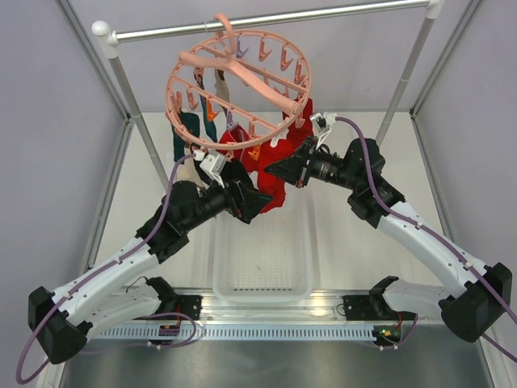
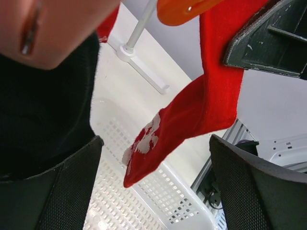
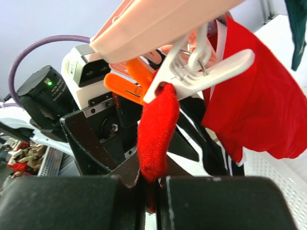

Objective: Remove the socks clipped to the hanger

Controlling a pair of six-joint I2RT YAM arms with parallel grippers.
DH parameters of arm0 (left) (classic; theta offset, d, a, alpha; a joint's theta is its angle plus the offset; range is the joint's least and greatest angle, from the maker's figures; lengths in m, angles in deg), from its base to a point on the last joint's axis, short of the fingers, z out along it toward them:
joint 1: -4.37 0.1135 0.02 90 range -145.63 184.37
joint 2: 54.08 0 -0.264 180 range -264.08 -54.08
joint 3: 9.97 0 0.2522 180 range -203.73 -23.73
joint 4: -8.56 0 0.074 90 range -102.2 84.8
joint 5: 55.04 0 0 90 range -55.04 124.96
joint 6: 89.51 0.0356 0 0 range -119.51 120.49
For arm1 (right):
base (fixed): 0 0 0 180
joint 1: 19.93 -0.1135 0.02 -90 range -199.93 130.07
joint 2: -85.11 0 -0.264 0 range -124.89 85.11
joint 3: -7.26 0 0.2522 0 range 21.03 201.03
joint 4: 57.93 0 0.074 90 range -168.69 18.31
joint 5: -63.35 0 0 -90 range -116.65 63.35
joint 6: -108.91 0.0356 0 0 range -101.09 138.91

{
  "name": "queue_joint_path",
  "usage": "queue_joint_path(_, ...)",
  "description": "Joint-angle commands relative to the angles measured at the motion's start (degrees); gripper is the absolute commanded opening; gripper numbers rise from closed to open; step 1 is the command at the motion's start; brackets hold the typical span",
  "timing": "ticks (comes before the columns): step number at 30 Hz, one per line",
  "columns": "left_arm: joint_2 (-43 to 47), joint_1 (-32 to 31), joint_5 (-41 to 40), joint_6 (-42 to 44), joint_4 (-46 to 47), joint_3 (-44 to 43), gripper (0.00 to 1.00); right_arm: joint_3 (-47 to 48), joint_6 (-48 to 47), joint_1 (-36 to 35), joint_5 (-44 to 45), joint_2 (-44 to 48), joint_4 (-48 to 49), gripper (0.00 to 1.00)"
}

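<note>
The salmon-pink hanger (image 1: 238, 89) hangs by its hook from the rail, with socks clipped under it: red ones (image 1: 275, 174) and dark teal ones (image 1: 190, 133). In the right wrist view my right gripper (image 3: 152, 191) is shut on a red sock (image 3: 156, 129) that a white clip (image 3: 201, 72) still holds up. A wider red sock (image 3: 259, 110) hangs beside it. My left gripper (image 2: 156, 191) is open. A red sock with white patches (image 2: 192, 120) dangles just ahead between its fingers (image 2: 259, 187), untouched, and a black sock (image 2: 43, 120) is at its left.
A white perforated basket (image 1: 262, 259) lies on the table under the hanger, between the two arms. The metal rail (image 1: 275, 20) and its slanted uprights (image 1: 137, 113) frame the space. An orange clip (image 3: 129, 84) hangs next to the white one.
</note>
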Motion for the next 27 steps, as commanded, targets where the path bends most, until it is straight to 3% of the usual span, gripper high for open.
queue_joint_path(1,-0.5,-0.6,2.8,-0.1,5.7,0.4,0.94,2.4,3.3,0.0,-2.7,0.3,3.6,0.06)
queue_joint_path(7,-1.4,-1.5,4.3,-0.6,7.9,1.1,0.81,2.0,5.1,-0.1,-2.5,0.0,5.3,0.06)
queue_joint_path(10,-1.9,-2.1,4.3,-1.0,8.5,1.4,0.67,1.9,5.4,-0.1,-2.0,-0.2,5.5,0.05)
queue_joint_path(16,-2.1,-2.3,3.6,-1.9,9.0,2.1,0.24,-0.3,3.4,0.0,0.6,0.8,5.3,0.07)
queue_joint_path(17,-2.2,-2.3,3.3,-2.1,9.0,2.1,0.1,-0.9,3.2,-0.1,1.5,1.0,5.1,0.08)
queue_joint_path(18,-2.2,-2.3,2.5,-2.4,9.0,2.3,0.03,-1.1,2.8,0.0,1.9,1.3,4.9,0.08)
queue_joint_path(20,-2.3,-2.4,2.1,-2.9,9.1,2.6,0.02,-1.4,1.3,0.0,3.8,1.7,3.5,0.09)
queue_joint_path(22,-2.3,-2.4,1.8,-3.2,9.1,2.6,0.02,-1.6,0.2,0.0,5.4,2.2,2.4,0.16)
queue_joint_path(27,-1.8,-2.3,0.7,-3.5,8.4,3.1,0.02,-3.2,-6.0,0.0,12.8,5.8,-2.6,0.48)
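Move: The red sock's loose lower part hangs between the left hand's open fingers, its middle some 2 cm to the right, 1 cm back and 1 cm up; the black sock is about 4 cm ahead, 6 cm left and 4 cm higher. The right hand already pinches the red sock higher up, so its middle lies roughly 7 cm below and 3 cm back; the white clip is about 3 cm ahead, 1 cm right and 6 cm above, and the orange clip level ahead, 4 cm left and 6 cm up. The left hand eases about 2 cm to the right and 1 cm back around the hanging red sock, then sinks some 1.5 cm from a slight rise as its wide-open fingers shut and pinch the lower part. The right hand keeps its pinch under the white clip with only a small rise, then opens nearly halfway, letting go of the upper part while it shifts about 2 cm forward, slightly right and down, turning some 10 degrees clockwise. ##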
